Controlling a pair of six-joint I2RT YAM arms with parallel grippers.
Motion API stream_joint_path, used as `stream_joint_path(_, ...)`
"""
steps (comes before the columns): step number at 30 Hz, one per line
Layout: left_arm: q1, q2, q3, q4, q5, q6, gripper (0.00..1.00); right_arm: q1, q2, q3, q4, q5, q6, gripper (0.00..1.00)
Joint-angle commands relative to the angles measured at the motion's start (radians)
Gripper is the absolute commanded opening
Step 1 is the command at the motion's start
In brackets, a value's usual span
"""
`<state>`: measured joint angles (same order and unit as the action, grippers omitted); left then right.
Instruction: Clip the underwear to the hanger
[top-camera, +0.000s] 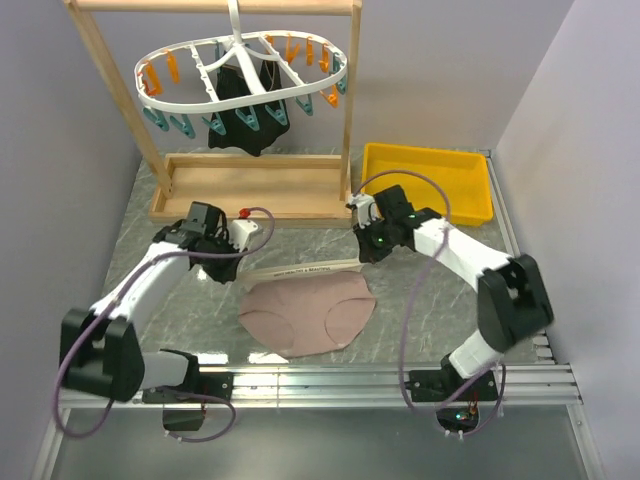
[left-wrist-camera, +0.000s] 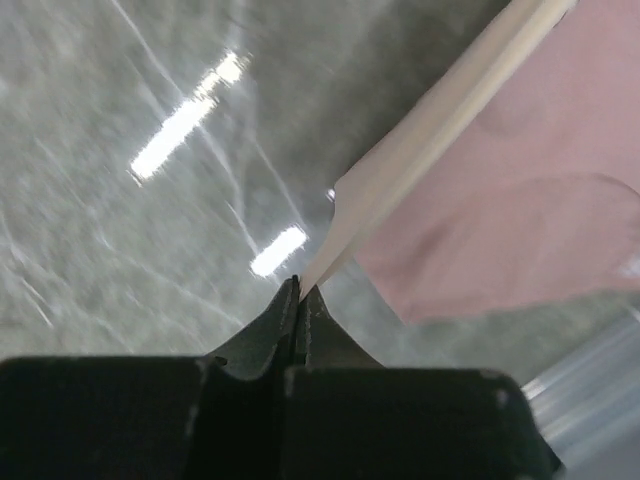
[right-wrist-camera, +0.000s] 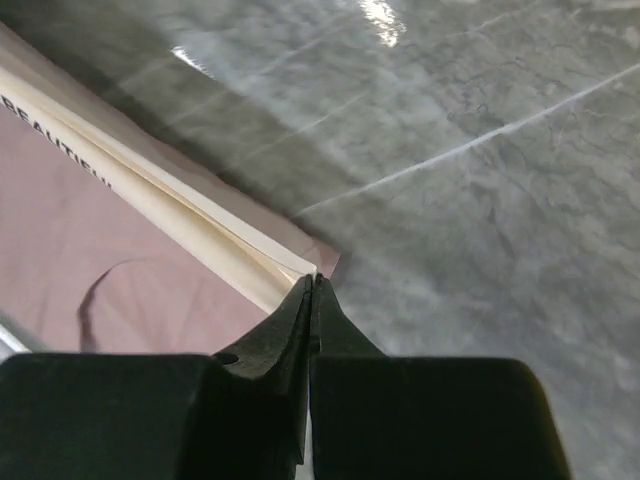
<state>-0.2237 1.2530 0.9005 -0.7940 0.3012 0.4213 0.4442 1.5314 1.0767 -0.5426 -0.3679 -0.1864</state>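
The pink underwear (top-camera: 305, 312) lies on the grey table, its beige waistband stretched along the far edge between my two grippers. My left gripper (top-camera: 240, 262) is shut on the left end of the waistband (left-wrist-camera: 420, 140). My right gripper (top-camera: 362, 258) is shut on the right corner of the waistband (right-wrist-camera: 200, 215). The white oval hanger (top-camera: 240, 62) with orange and teal clothespins hangs from the wooden rack at the back, well above and behind both grippers. A black garment (top-camera: 245, 110) is clipped to it.
The wooden frame rack (top-camera: 250, 185) stands behind the underwear, its base tray just past the grippers. A yellow bin (top-camera: 430, 180) sits at the back right. An aluminium rail (top-camera: 380, 382) runs along the near edge.
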Motion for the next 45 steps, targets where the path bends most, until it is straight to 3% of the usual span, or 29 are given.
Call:
stream_joint_path(1, 0.003, 0.101, -0.009, 0.252, -0.103, -0.026, 0.01, -0.018, 0.122, 0.038, 0.161, 0.109, 0.041, 0.0)
stream_joint_path(6, 0.006, 0.304, 0.031, 0.369, -0.108, -0.052, 0.01, -0.044, 0.281, 0.12, 0.204, 0.149, 0.09, 0.0)
stream_joint_path(12, 0.004, 0.375, 0.029, 0.463, -0.109, -0.088, 0.0, -0.058, 0.328, 0.189, 0.207, 0.202, 0.133, 0.0)
stream_joint_path(13, 0.004, 0.376, 0.032, 0.47, -0.108, -0.095, 0.01, -0.056, 0.332, 0.201, 0.199, 0.208, 0.139, 0.01)
stream_joint_path(14, 0.004, 0.376, 0.035, 0.475, -0.111, -0.098, 0.01, -0.058, 0.341, 0.216, 0.184, 0.21, 0.14, 0.14)
stream_joint_path(17, 0.004, 0.359, 0.069, 0.435, -0.097, -0.087, 0.2, -0.056, 0.357, 0.265, 0.095, 0.204, 0.145, 0.52)
stream_joint_path(18, 0.006, 0.338, 0.077, 0.417, -0.085, -0.081, 0.3, -0.056, 0.334, 0.262, 0.084, 0.189, 0.142, 0.6)
stream_joint_path(22, 0.007, 0.217, 0.081, 0.311, 0.011, -0.024, 0.48, -0.058, 0.227, 0.226, 0.02, 0.117, 0.104, 0.63)
stream_joint_path(27, 0.011, -0.048, 0.028, 0.181, 0.102, 0.053, 0.86, -0.061, 0.02, 0.189, -0.052, 0.098, 0.071, 0.67)
stream_joint_path(29, 0.011, -0.172, 0.014, 0.141, 0.122, 0.057, 0.9, -0.07, -0.078, 0.189, -0.077, 0.109, 0.042, 0.73)
stream_joint_path(30, 0.012, -0.211, 0.015, 0.097, 0.148, 0.054, 0.99, -0.085, -0.111, 0.192, -0.086, 0.113, 0.032, 0.77)
stream_joint_path(33, 0.012, -0.338, 0.035, 0.014, 0.2, 0.047, 0.99, -0.119, -0.213, 0.224, -0.114, 0.161, -0.01, 0.8)
stream_joint_path(36, 0.012, -0.441, 0.054, 0.025, 0.194, -0.056, 0.99, -0.145, -0.311, 0.232, -0.076, 0.178, -0.012, 0.84)
stream_joint_path(41, 0.012, -0.556, 0.064, 0.197, 0.047, -0.395, 0.99, -0.148, -0.441, 0.226, 0.048, 0.147, 0.056, 0.88)
stream_joint_path(42, 0.012, -0.567, 0.072, 0.214, 0.024, -0.453, 0.99, -0.147, -0.454, 0.224, 0.07, 0.142, 0.061, 0.93)
stream_joint_path(45, 0.011, -0.587, 0.123, 0.274, -0.022, -0.533, 0.99, -0.147, -0.502, 0.203, 0.18, 0.12, 0.064, 0.97)
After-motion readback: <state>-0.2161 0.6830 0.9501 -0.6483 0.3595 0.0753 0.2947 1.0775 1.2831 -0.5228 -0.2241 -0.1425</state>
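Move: Both hands still pinch the underwear's waistband by its ends, roughly 9 cm over the table, and the bare tabletop it is bound for lies about 9 cm ahead of the left hand and 10 cm ahead of the right, 9 cm down. The wooden tray's middle is some 29 cm ahead of the left hand, 2 cm right and 8 cm below. The yellow bin sits about 26 cm ahead of the right hand, 16 cm right, 7 cm lower. Both hands, still pinching the waistband ends, sweep it forward about 9–10 cm towards the wooden tray while sinking some 7 cm, drawing the underwear out along the table. Near the tabletop both grippers open wide and let go of the waistband, then rise steeply, about 25 cm on the left and 30 cm on the right, drawing back as they go with their fingertips tilting up and forward, the right hand also veering 7 cm right towards the yellow bin's side. ##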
